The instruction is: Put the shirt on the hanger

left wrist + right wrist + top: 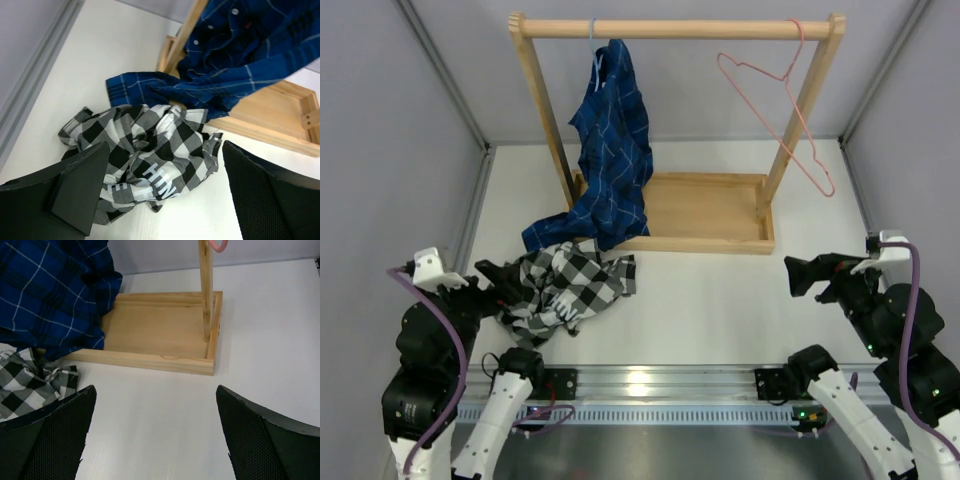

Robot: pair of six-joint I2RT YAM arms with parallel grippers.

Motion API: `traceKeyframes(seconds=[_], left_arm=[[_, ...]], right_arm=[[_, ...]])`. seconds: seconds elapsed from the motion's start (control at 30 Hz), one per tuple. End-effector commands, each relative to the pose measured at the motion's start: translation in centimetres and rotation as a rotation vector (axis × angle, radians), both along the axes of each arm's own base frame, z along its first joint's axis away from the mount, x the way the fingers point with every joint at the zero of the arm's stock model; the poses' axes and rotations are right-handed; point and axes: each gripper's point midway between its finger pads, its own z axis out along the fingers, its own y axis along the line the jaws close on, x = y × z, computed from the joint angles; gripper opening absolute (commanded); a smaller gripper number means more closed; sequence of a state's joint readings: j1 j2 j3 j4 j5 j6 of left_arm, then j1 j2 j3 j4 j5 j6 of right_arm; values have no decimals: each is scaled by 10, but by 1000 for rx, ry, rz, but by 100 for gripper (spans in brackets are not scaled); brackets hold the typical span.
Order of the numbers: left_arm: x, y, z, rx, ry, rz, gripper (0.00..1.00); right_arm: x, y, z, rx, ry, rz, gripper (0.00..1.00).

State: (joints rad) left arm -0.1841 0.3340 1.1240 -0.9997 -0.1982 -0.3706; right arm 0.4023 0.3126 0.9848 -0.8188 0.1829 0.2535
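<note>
The black-and-white check shirt [565, 287] lies crumpled on the white table at the left, also in the left wrist view [145, 155] and at the left edge of the right wrist view [30, 387]. The pink wire hanger [782, 105] hangs by its hook from the right end of the wooden rail; only a pink bit [216, 244] shows in the right wrist view. My left gripper [498, 280] is open just left of the shirt, its jaws wide apart over the cloth [162, 200]. My right gripper [804, 275] is open and empty above bare table [155, 440].
A wooden rack [680, 28] with a tray base [710, 215] stands at the back. A dark blue shirt [612, 150] hangs from a light blue hanger [593, 40] on its left, its hem resting on the table above the check shirt. Grey walls close both sides.
</note>
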Motion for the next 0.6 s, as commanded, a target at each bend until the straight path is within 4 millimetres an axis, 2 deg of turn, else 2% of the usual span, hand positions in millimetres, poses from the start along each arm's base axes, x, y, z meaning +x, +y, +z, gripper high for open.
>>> traceKeyframes(seconds=[0.0, 0.1, 0.13, 0.2, 0.23, 0.27, 0.3, 0.37, 0.4, 0.43, 0.5, 0.57], left_arm=[[-6, 24, 2, -27, 6, 153, 98], [-7, 34, 0, -64, 24, 233, 98], [-6, 33, -1, -88, 26, 242, 98], [5, 21, -15, -160, 80, 224, 98], [10, 16, -23, -179, 114, 215, 98], [15, 4, -31, -242, 148, 189, 98], [23, -4, -49, -266, 212, 174, 98], [31, -26, -67, -360, 280, 120, 98], [36, -31, -93, -379, 339, 121, 98], [44, -37, -98, -429, 334, 120, 98], [52, -45, -122, -451, 390, 113, 98], [59, -46, -156, -440, 474, 142, 98]], right_arm=[[-5, -8, 10, -1, -23, -28, 100], [-7, -4, 10, 10, -34, -6, 100], [-8, 8, 8, 17, -37, 60, 99], [-11, 24, 5, 27, -45, 155, 99], [-14, 42, -4, 36, -27, 251, 99], [-14, 48, -2, 49, -40, 281, 100], [-13, 53, -5, 78, -22, 298, 99], [-8, 59, -15, 96, 8, 307, 99], [-6, 60, -20, 102, 29, 303, 99], [-2, 59, -27, 101, 46, 288, 99], [2, 58, -33, 103, 62, 269, 99], [5, 58, -40, 107, 80, 262, 99]])
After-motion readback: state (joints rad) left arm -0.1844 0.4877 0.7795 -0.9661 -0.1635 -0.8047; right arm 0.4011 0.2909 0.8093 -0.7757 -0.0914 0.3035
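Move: The checkered shirt lies crumpled on the table, its middle about 10 cm ahead of the left hand, 8 cm to the right and some 30 cm below. The blue shirt hangs about 28 cm ahead and 18 cm right, some 8 cm lower than the hand; the rack's tray is 32 cm ahead and 31 cm right, at table level. From the right hand the checkered shirt is about 49 cm left, 8 cm ahead and 29 cm down. Open left hand plunges about 14 cm towards the checkered shirt, tipping downward; open right drifts left and down. ##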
